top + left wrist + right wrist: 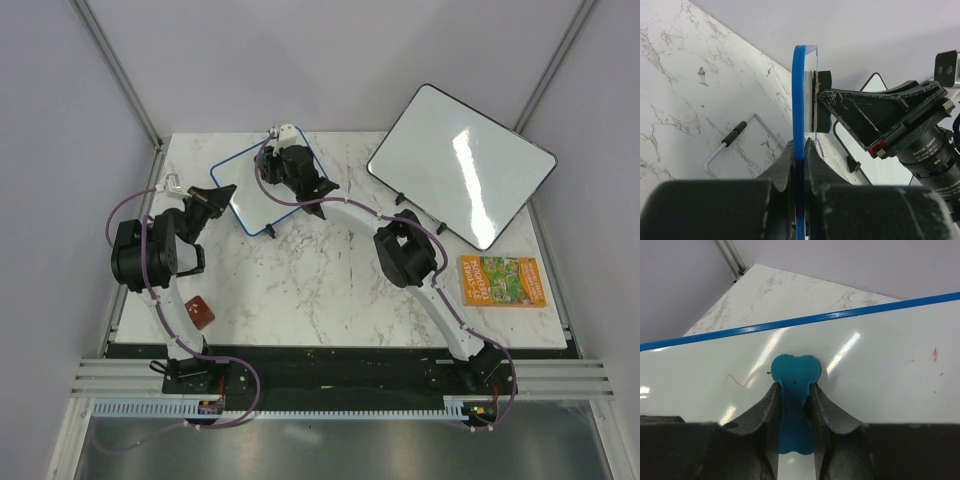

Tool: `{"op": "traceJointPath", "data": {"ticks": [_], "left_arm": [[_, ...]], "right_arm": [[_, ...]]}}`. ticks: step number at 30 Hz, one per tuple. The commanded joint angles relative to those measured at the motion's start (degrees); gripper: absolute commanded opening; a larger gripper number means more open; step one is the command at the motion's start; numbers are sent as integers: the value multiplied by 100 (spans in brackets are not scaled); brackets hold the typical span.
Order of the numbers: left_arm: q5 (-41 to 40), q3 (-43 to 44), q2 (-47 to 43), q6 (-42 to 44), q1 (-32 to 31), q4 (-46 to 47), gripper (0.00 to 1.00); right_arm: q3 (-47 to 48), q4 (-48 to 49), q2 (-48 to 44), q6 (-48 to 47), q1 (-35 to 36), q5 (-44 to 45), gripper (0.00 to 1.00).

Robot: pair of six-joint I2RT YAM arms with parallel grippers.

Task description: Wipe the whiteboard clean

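The small blue-rimmed whiteboard [252, 190] sits at the table's back left. My left gripper [218, 195] is shut on its left rim. In the left wrist view the rim [799, 90] runs edge-on between the closed jaws of the left gripper [800, 148]. My right gripper [292, 168] is over the board, shut on a teal-blue eraser [795, 371] that presses against the white surface [880, 375]. The same eraser [825, 100] shows flat against the board in the left wrist view. Faint red marks remain at the board's right [934, 354] and a thin red line at the left [735, 380].
A larger black-rimmed whiteboard [462, 165] lies at the back right. An orange booklet [503, 281] is at the right edge. A small red-brown block [200, 312] sits near the left arm's base. A wire loop with a black sleeve [735, 134] lies beneath the board.
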Motion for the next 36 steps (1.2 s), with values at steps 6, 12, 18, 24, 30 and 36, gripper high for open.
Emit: {"op": "traceJointPath", "data": {"ticks": [6, 12, 18, 24, 30, 36], "left_arm": [[388, -53, 209, 686, -118, 1122, 2], [388, -62, 192, 677, -127, 1122, 2], [379, -62, 192, 686, -110, 1122, 2], [379, -53, 200, 686, -110, 1122, 2], [388, -62, 200, 686, -110, 1122, 2], [370, -71, 192, 686, -118, 1122, 2]], "right_arm": [[-746, -502, -256, 739, -650, 188, 0], [-1441, -432, -634, 766, -958, 585, 0], [-2310, -99, -950, 880, -932, 156, 0], [-2391, 69, -1013, 555, -520, -67, 0], [-1645, -10, -548, 774, -650, -110, 0], [-810, -80, -152, 994, -905, -294, 0]]}}
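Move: The small whiteboard's right edge, the side the held eraser is swept to, lies about 14 cm right of the right hand, 6 cm ahead and 5 cm below. A leftover red mark stands some 9 cm ahead and 7 cm right, a thin red curl 4 cm left and 1 cm back. The board's left foot is roughly 13 cm back, 3 cm right and 9 cm down. From the left hand, that right edge is about 25 cm right and 14 cm ahead, slightly lower. The eraser, still pinched in the right gripper and flat on the small whiteboard, is swept fairly fast down along its sloping face, some 13 cm right, 4 cm forward and 6 cm down, then turns back about 3 cm left and a little up. The wrist turns some 15 degrees clockwise and tips downward on the way. The left gripper keeps its hold on the board's left edge. ##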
